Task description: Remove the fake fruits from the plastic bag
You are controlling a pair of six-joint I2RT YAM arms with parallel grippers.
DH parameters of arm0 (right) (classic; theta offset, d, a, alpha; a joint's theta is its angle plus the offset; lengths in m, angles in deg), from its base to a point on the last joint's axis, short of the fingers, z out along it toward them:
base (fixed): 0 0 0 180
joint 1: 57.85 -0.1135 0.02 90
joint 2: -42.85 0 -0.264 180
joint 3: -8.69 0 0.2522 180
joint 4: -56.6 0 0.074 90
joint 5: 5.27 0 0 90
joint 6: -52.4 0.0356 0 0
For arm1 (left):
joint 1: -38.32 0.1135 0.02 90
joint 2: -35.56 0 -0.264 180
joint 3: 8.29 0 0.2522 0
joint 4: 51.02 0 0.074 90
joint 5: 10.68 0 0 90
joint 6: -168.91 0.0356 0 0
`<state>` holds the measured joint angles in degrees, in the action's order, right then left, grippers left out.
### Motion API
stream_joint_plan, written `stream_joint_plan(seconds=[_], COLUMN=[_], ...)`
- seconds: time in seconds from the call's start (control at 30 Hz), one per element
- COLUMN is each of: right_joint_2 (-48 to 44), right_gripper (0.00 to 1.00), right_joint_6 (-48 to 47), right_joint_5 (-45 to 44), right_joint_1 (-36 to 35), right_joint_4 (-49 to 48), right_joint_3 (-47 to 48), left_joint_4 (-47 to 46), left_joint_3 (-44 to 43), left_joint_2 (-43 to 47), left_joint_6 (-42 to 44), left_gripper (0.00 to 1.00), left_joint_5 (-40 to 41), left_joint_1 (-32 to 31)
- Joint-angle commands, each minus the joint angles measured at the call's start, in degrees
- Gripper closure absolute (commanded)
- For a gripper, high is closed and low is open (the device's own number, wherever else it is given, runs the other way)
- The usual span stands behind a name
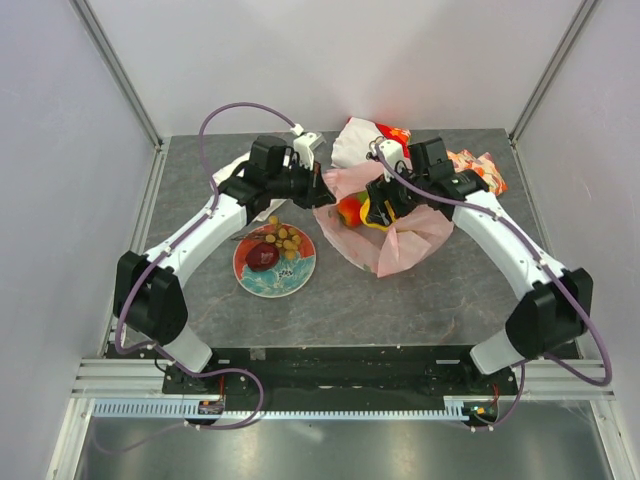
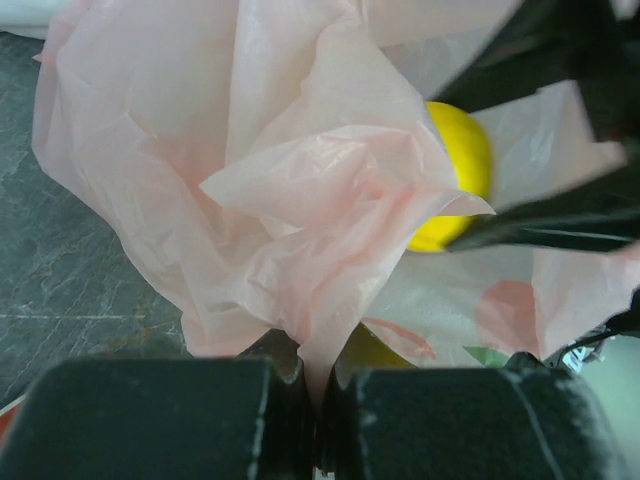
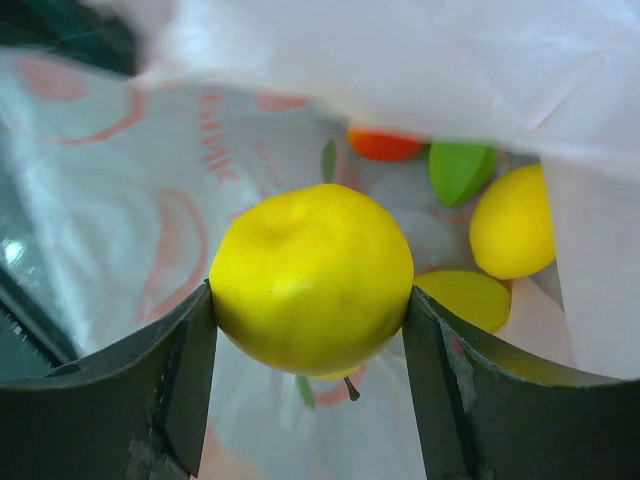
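Observation:
The pale pink plastic bag (image 1: pixel 405 240) lies crumpled at the middle of the table with its mouth open. My left gripper (image 1: pixel 318 187) is shut on a pinched fold of the bag's edge (image 2: pixel 318 400) and holds it up. Inside the bag, both fingers of my right gripper (image 3: pixel 310 330) press the sides of a round yellow fruit (image 3: pixel 312 280) with a small stem. A red-yellow apple (image 1: pixel 349 211) shows at the bag's mouth. Behind the held fruit lie an orange piece (image 3: pixel 385 145), a green piece (image 3: pixel 460 170) and two yellow pieces (image 3: pixel 512 222). A dark plum (image 1: pixel 263 256) and grapes (image 1: pixel 287 240) rest on the plate.
The red plate with the teal pattern (image 1: pixel 262 288) sits left of the bag, under the left arm. A white cloth (image 1: pixel 360 140) and an orange-patterned cloth (image 1: pixel 478 170) lie behind the bag at the table's far edge. Enclosure walls surround the table.

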<state>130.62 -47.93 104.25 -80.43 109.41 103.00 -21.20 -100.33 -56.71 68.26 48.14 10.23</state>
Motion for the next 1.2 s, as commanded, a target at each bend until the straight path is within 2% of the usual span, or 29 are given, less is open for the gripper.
stream_joint_plan(seconds=[0.0, 0.17, 0.3, 0.53, 0.7, 0.77, 0.97, 1.17], right_joint_2=[-4.27, -6.37, -7.08, -0.68, 3.81, 6.27, 12.6, 17.96], right_gripper=[0.54, 0.54, 0.54, 0.55, 0.55, 0.55, 0.56, 0.56], right_joint_6=[-4.87, -7.51, -11.99, -19.45, -22.37, -22.89, -24.21, -27.47], right_joint_5=[7.62, 10.26, 9.21, 9.74, 10.88, 10.88, 7.63, 4.29], right_joint_1=[-0.7, -5.44, -14.99, -25.21, -31.8, -32.34, -32.52, -33.83], right_joint_4=[4.89, 5.69, 5.25, -0.71, -5.02, -7.14, -14.96, -19.71], right_joint_3=[2.06, 4.78, 6.11, 5.49, 3.48, 3.03, 1.8, 3.29], left_joint_4=[-1.73, -1.2, 0.2, 0.12, 0.21, 0.03, -0.58, -1.2], left_joint_3=[-2.31, -5.2, -9.34, -11.89, -11.37, -10.84, -9.17, -10.66], left_joint_2=[-0.1, -1.59, -4.05, -5.64, -4.85, -4.24, -1.69, -2.65], left_joint_6=[-2.27, -2.35, -2.62, -1.3, -2.08, -2.35, -3.32, -4.99], left_gripper=[0.98, 0.98, 0.98, 0.98, 0.98, 0.98, 0.98, 0.98], left_joint_5=[3.93, 3.76, 2.62, 2.35, -0.8, -3.52, -5.03, -7.84], left_joint_1=[-0.03, 1.11, 2.08, 2.34, 4.28, 5.24, 5.77, 6.21])
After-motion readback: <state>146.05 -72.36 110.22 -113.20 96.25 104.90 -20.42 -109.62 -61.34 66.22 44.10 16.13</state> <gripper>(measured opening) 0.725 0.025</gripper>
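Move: The right gripper already holds the yellow fruit in the bag's mouth. The plate it goes to lies about 24 cm to its left, some 6 cm back and 18 cm lower. On the plate, the dark red fruit sits about 27 cm left and 5 cm back, and the brown bunch about 21 cm left and 1 cm back. From the left gripper, which pinches the bag's rim, the plate is roughly 12 cm left, 6 cm back and 21 cm below. Keep the yellow fruit gripped and carry it with the right arm some 22 cm left and 12 cm back, out of the bag and over to the plate's near side, first rising about 5 cm, then sinking 11 and easing forward at the end; turn the wrist counter-clockwise as you go. Keep the left gripper pinched on the rim and draw it forward and up. ##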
